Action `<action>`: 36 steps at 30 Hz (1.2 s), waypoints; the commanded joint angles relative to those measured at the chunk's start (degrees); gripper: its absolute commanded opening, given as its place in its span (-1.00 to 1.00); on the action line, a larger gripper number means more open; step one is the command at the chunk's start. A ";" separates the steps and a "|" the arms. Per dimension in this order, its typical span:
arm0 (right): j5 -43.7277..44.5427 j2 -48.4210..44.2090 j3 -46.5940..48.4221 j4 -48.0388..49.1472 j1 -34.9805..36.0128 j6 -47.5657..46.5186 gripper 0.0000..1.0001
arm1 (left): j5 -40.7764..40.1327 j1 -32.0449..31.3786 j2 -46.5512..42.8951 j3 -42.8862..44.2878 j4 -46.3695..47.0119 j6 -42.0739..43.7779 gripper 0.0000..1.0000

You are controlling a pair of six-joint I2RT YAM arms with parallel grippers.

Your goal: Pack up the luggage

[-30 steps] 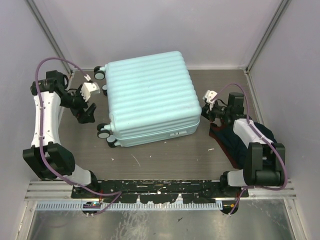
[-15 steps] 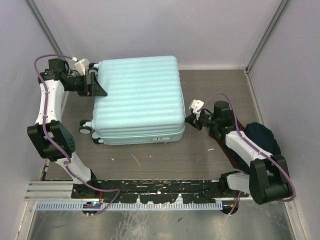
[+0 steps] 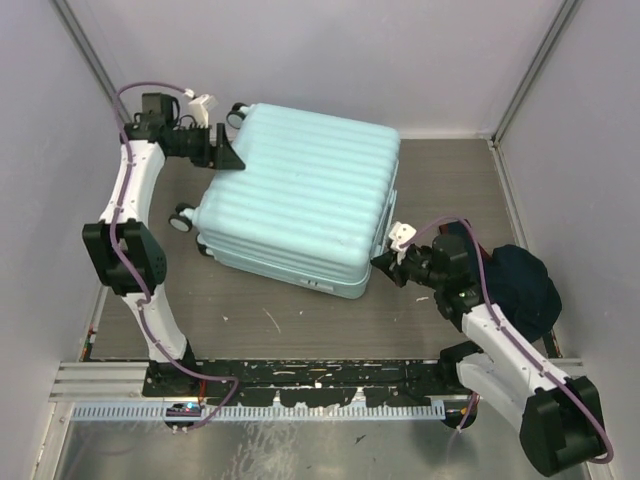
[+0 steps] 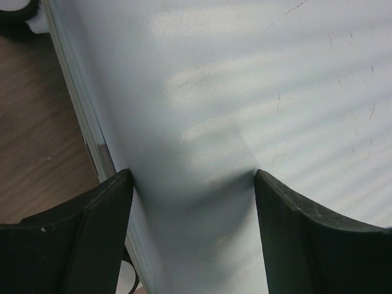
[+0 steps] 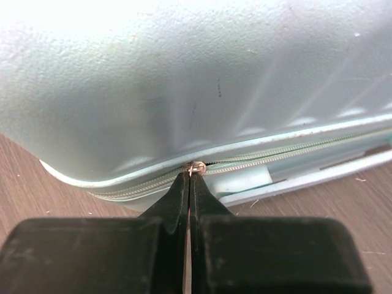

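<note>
The luggage [image 3: 300, 205] lies closed and flat mid-table, skewed, a pale mint ribbed shell with its wheels to the left. My left gripper [image 3: 222, 152] is at the middle of its left side. In the left wrist view the jaws stand wide [image 4: 193, 174], both fingers [image 4: 104, 208] against the rounded shell [image 4: 245, 92]. My right gripper [image 3: 383, 262] is at the near right corner. In the right wrist view it is shut [image 5: 190, 174] on the small metal zipper pull [image 5: 196, 167] in the seam of the shell [image 5: 184, 79].
A dark bundle of clothing [image 3: 520, 285] lies on the table at the right, behind my right arm. Small dark wheels [image 3: 183, 215] stick out of the suitcase's left side. Grey walls close in the table at left, back and right.
The suitcase has swung round and shifted; its near right corner now points at my right arm. My left gripper moved to the middle of the left side and narrowed a little. The right stayed shut.
</note>
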 commanded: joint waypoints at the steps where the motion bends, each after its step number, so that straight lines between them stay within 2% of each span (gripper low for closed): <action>1: -1.10 -2.30 -0.51 4.95 6.88 6.99 -0.99 | 0.63 -12.80 8.12 4.61 -5.12 1.91 0.39; 4: 3.63 -0.51 -0.53 8.46 10.30 9.64 -0.99 | -8.00 -12.66 7.62 11.73 -6.30 3.56 0.54; 7: 7.76 2.85 -0.29 13.32 14.19 11.81 -0.99 | -14.28 -13.02 1.99 10.80 -4.50 6.07 0.67; 10: 11.02 6.87 1.23 17.56 17.81 13.02 -0.99 | -16.85 -14.62 -6.77 4.14 -2.68 8.62 0.87; 13: 13.97 10.96 2.96 22.16 20.76 14.91 -0.99 | -20.01 -18.41 -16.88 -5.96 0.67 10.84 0.95; 16: 17.53 14.48 5.02 25.02 23.83 16.43 -0.99 | -20.42 -22.79 -27.07 -17.55 4.73 11.10 0.99; 22: 22.73 17.92 7.01 27.20 26.65 16.07 -0.99 | -26.30 -32.97 -38.36 -30.88 11.61 13.15 0.99; 28: 25.46 19.05 6.20 27.14 27.02 14.17 -0.99 | -30.69 -40.54 -41.80 -35.39 16.41 14.26 0.98; 36: 29.21 19.69 5.73 27.27 27.02 13.76 -0.99 | -39.69 -51.53 -40.24 -38.49 20.14 17.28 0.99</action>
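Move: The zipper pull, still pinched in the right gripper, lies about 26 cm back and 34 cm right of the left hand and some 9 cm lower; the suitcase's near corner is around 32 cm back and 29 cm right. By the left hand, the far wheel is roughly 8 cm ahead, 2 cm right, and the near wheel 16 cm back, 12 cm left. From the right hand, that corner sits 6 cm back, 5 cm left. Bring the left gripper, already on the suitcase's left edge, forward and right some 5 cm against it, then lift it free and swing it back about 25 cm and farther right over the lid towards the zipper pull, opening wide and turning clockwise. Meanwhile keep the right fingers shut on the pull and carry it about 11 cm left. ##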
